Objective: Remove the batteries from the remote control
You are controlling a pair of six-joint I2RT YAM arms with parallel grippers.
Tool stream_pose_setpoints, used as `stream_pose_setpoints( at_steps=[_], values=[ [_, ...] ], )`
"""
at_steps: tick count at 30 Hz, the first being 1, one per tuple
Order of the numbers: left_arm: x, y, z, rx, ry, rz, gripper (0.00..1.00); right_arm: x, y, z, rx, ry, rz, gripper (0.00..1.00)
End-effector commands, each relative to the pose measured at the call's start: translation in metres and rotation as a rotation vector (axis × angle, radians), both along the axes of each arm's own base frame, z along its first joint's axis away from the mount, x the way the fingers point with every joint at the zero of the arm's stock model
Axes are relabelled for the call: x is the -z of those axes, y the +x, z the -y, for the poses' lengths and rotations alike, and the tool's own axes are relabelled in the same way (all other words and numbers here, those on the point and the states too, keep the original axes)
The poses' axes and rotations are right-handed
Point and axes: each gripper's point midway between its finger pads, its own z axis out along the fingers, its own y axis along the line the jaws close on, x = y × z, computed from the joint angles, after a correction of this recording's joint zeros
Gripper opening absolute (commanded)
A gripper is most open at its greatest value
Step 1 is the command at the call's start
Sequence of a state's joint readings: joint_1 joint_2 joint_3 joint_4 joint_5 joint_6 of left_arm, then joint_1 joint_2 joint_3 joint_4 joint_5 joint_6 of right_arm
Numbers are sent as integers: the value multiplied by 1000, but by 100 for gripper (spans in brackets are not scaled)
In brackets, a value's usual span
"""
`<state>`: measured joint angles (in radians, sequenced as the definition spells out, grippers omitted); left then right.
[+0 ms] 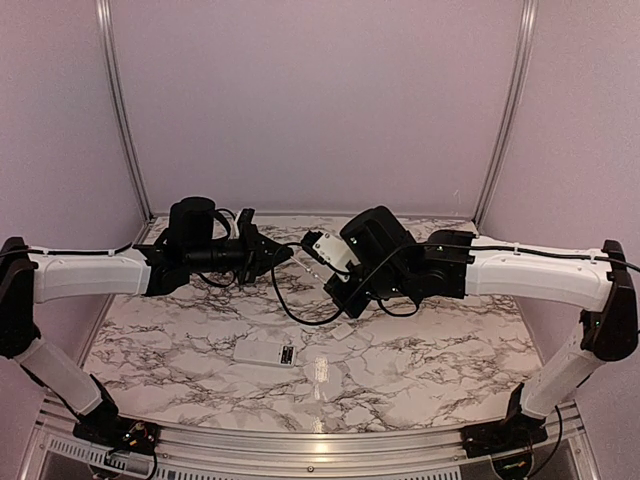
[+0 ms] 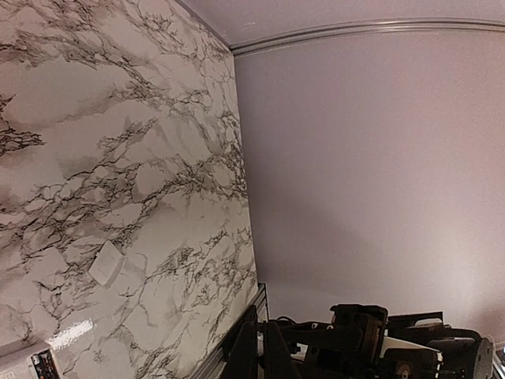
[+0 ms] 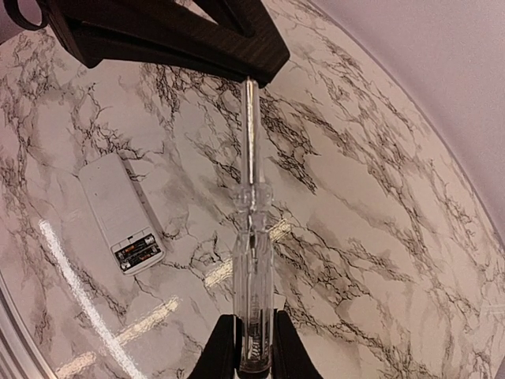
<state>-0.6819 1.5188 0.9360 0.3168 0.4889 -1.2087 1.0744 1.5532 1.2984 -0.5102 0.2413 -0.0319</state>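
Note:
The white remote control (image 3: 109, 197) lies flat on the marble table, open side up. Two dark batteries (image 3: 136, 253) sit in its recess. It also shows in the top view (image 1: 262, 351) and at the lower left corner of the left wrist view (image 2: 24, 367). My right gripper (image 3: 254, 351) is shut on the clear handle of a screwdriver (image 3: 252, 260), held well above the table. The metal shaft runs to my left gripper (image 3: 256, 69), whose fingers (image 2: 251, 351) stand almost together around its tip. Both grippers (image 1: 285, 251) meet mid-air, behind and above the remote.
A small white squarish cover piece (image 1: 342, 331) lies on the table right of the remote; it also shows in the left wrist view (image 2: 106, 263). Black cables (image 1: 290, 305) hang under the grippers. Purple walls with metal rails (image 1: 118, 110) close in the back and sides.

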Motion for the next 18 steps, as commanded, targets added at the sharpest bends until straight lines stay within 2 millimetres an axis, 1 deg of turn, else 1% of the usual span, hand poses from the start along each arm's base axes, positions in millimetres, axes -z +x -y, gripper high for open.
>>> stream_pose_setpoints(
  at_steps=[1, 2, 3, 5, 6, 12, 14, 18],
  values=[
    [-5, 6, 5, -7, 6, 29, 0, -37, 1, 2, 35, 75, 46, 11],
    [-6, 6, 5, -5, 5, 33, 0, -38, 1, 2, 36, 78, 48, 22],
    [-8, 5, 5, -4, 2, 39, 0, -40, 1, 3, 55, 98, 36, 35],
    [-13, 5, 5, -6, -7, 50, 0, -42, 0, 4, 64, 119, 27, 49],
    [-15, 6, 4, -8, -11, 56, 0, -44, 0, 5, 67, 129, 25, 53],
    [-30, 7, 0, -37, -27, 104, 0, -54, 2, 12, 84, 202, -12, 69],
    [-33, 7, -1, -38, -39, 114, 0, -61, 6, 16, 92, 258, -38, 74],
    [-48, 6, -3, -49, -97, 145, 0, -82, 11, 25, 88, 419, -124, 86]
  ],
)
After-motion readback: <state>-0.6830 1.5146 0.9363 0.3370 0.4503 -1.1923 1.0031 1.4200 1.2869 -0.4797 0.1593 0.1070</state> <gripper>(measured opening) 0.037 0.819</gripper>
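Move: The clear-handled screwdriver spans both grippers: my left hand already grips the thin end, and my right hand still holds the handle end. The screwdriver's middle lies about 3 cm ahead and 5 cm left of my right hand, and some 3 cm back and 6 cm right of my left. From my right hand, the remote control is on the table 7 cm back, 17 cm left and 20 cm below; the battery cover is 20 cm below, roughly 1 cm right. I open my right fingers wide and let go of the screwdriver's handle, then lift that hand away, about 5 cm up and some 2 cm to the right, rolling it around 15 degrees so its left side rises. My left hand stays almost still, fingers shut, keeping its pinch on the thin end. ##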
